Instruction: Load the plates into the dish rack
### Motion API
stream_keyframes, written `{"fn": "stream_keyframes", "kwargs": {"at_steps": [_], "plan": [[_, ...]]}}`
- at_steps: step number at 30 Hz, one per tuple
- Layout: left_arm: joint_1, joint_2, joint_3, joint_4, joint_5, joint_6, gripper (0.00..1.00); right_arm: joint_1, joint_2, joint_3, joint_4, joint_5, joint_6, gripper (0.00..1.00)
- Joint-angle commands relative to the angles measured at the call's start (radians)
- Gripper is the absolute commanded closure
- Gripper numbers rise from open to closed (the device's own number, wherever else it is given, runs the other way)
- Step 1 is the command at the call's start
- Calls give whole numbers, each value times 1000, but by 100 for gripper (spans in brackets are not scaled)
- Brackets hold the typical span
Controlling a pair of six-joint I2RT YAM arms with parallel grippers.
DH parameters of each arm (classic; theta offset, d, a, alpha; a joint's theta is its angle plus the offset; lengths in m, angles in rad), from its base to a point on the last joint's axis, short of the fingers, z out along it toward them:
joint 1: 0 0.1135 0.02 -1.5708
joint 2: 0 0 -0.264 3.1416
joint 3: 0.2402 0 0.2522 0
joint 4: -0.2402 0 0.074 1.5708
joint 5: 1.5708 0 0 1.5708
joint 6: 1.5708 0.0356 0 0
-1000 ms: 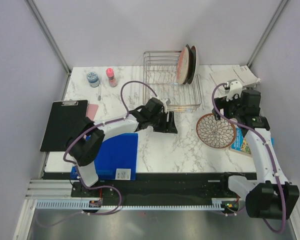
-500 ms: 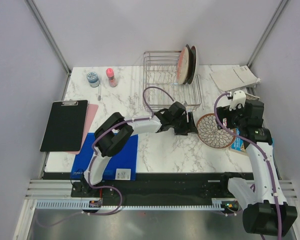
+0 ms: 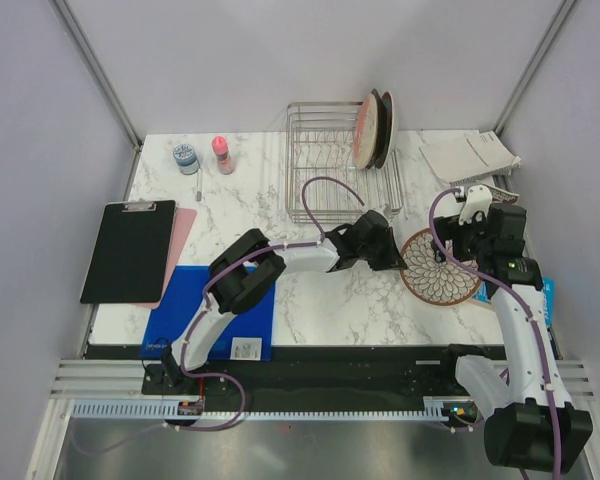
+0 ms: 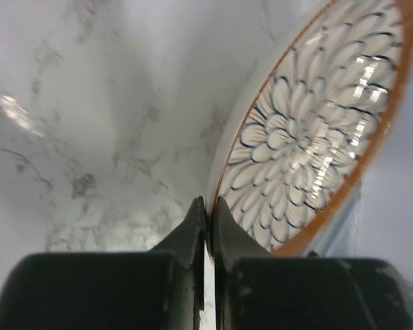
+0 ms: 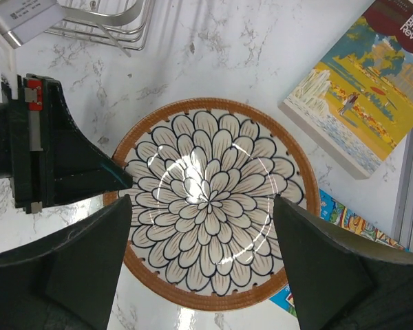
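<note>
The white plate with the brown petal pattern point(image 3: 440, 266) lies on the marble table, right of the dish rack point(image 3: 330, 165). My left gripper point(image 3: 400, 262) is at its left rim. In the left wrist view its gripper point(image 4: 208, 201) is shut, with the plate's point(image 4: 310, 137) orange-brown rim running in between the fingertips. My right gripper point(image 5: 201, 199) hovers open above the plate point(image 5: 206, 137), fingers on either side, holding nothing. A cream-pink plate point(image 3: 366, 130) and a dark-rimmed plate point(image 3: 386, 125) stand upright at the rack's right end. The red-orange plate is out of view.
A picture book point(image 5: 358, 103) lies just right of the petal plate, with papers point(image 3: 470, 155) behind it. A black clipboard point(image 3: 128, 250) and a blue board point(image 3: 225, 310) lie at the left. Two small jars point(image 3: 185, 157) point(image 3: 223, 153) stand at the back left.
My left arm has swung right from the rack's front to the petal plate's left rim. The plate has shifted slightly right. The right gripper has stayed over the plate.
</note>
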Motion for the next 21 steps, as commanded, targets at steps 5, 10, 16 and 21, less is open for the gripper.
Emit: {"fn": "stream_keyframes", "kwargs": {"at_steps": [5,10,16,21], "plan": [[104,-182,-300,125,252,23,98,-7,89,64,8,-20,-19,9],[233,-361,-440,114,444,262,98,-33,216,197,-128,-208,-193,8],[308,-506,-477,47,572,468,98,-53,543,438,-536,-584,-445,11],[316,-548,-460,42,593,510,98,-48,819,597,-899,-674,-737,13]]}}
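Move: The left hand already pinches the near-left rim of the patterned plate, whose middle is about 10 cm to its right and level fore and aft; the dish rack's middle lies some 24 cm ahead and 14 cm left, with the standing plates about 30 cm ahead and 8 cm left. The open right hand hovers roughly 13 cm above the patterned plate, its middle only about 2 cm back; a yellow book lies 10 cm ahead and 14 cm right of that hand, 14 cm below. The left hand keeps its shut grip on the plate's left rim and drags the plate about 17 cm to the left, low across the table in front of the dish rack, turning some 15 degrees clockwise and lifting the rim roughly 3 cm towards the end. Above and to the right, the right hand stays wide open and touches nothing, dipping slightly, then edging forward and left by about 5 cm while its wrist swings counter-clockwise some 30 degrees and tips down, lagging behind the departing plate. ##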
